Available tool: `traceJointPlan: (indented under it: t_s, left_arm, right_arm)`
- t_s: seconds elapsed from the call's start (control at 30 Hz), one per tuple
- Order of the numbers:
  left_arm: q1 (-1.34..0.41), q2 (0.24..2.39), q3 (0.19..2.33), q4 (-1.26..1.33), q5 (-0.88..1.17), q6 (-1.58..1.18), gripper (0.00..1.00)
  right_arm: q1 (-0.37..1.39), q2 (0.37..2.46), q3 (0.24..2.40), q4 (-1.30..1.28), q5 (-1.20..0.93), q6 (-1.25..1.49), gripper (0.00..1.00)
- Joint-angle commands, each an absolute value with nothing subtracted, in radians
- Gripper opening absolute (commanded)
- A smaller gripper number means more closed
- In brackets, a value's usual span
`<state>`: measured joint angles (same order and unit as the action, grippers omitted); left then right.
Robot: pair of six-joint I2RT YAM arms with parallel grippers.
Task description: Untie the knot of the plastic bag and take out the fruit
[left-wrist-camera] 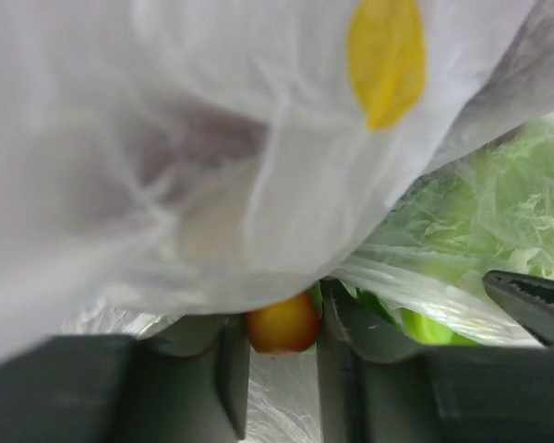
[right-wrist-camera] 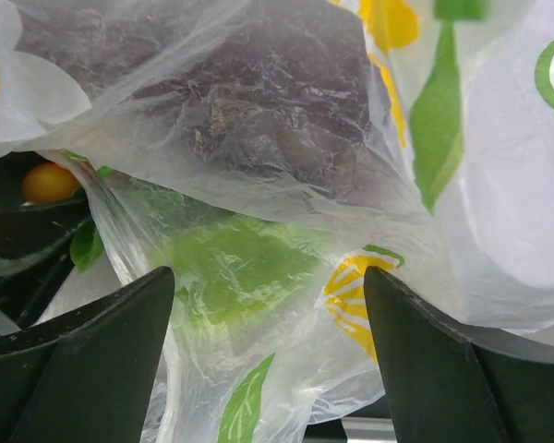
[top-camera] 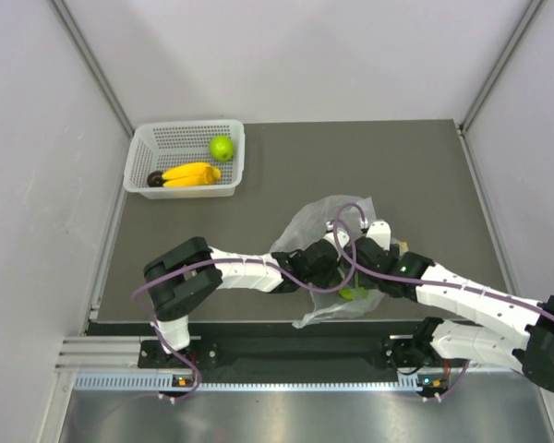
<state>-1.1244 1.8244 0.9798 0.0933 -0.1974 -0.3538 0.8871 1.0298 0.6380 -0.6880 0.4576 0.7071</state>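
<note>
The clear flower-print plastic bag [top-camera: 316, 218] lies crumpled near the table's front, and both grippers reach into it. My left gripper [top-camera: 329, 266] is shut on a small orange-red fruit [left-wrist-camera: 282, 325] under the film, with a finger [left-wrist-camera: 229, 369] on each side. A green fruit [left-wrist-camera: 425, 329] lies just to its right. My right gripper [top-camera: 364, 262] is open [right-wrist-camera: 268, 277], with bag film [right-wrist-camera: 286, 369] and the green fruit [right-wrist-camera: 229, 268] between its fingers. The orange-red fruit also shows in the right wrist view [right-wrist-camera: 48, 182]. I cannot make out the knot.
A white perforated basket [top-camera: 140, 148] stands at the back left, holding a green apple [top-camera: 222, 147], yellow bananas [top-camera: 192, 174] and a single dark, rounded fruit [top-camera: 155, 178]. Grey walls close in both sides of the table. The arms meet close together at the bag.
</note>
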Motion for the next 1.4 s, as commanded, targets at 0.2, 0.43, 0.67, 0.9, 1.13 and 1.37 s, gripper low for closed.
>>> traceJointPlan:
  t_s: [0.2, 0.43, 0.67, 0.9, 1.13, 1.37]
  left_arm:
    - [-1.127, 1.703, 0.936, 0.043, -0.233, -0.365, 0.00]
    - [-1.129, 1.563, 0.905, -0.127, -0.247, -0.408, 0.00]
    - [-1.138, 1.416, 0.856, -0.302, -0.183, -0.474, 0.00]
    - [-1.146, 1.192, 0.890, -0.503, -0.216, -0.528, 0.00]
    - [-1.082, 1.055, 0.955, -0.532, -0.508, -0.487, 0.00]
    - [-0.605, 1.173, 1.080, -0.316, -0.400, -0.324, 0.00]
  right_arm:
    - [0.897, 1.017, 0.683, -0.635, 0.454, 0.695, 0.83]
    - [0.897, 1.022, 0.689, -0.630, 0.456, 0.693, 0.83]
    - [0.899, 1.023, 0.696, -0.630, 0.469, 0.696, 0.83]
    - [0.896, 1.037, 0.707, -0.629, 0.476, 0.696, 0.83]
    - [0.894, 1.046, 0.707, -0.607, 0.466, 0.689, 0.83]
    - [0.893, 1.058, 0.712, -0.585, 0.451, 0.666, 0.83]
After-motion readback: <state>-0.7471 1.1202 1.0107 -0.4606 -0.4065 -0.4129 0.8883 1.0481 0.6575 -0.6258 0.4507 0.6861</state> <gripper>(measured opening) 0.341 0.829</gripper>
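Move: The left hand, low in the plastic bag with the tomato sprig already pinched, has the white basket about 40 cm to its left and 33 cm ahead, roughly level. In the basket, the bananas lie some 40 cm left and 30 ahead, the green apple 33 left and 37 ahead. From the right hand the basket is about 43 cm left, 35 ahead and 4 below. The left hand keeps pinching the sprig, moving about 20 cm left and 20 up, finally swinging forward towards the basket. ##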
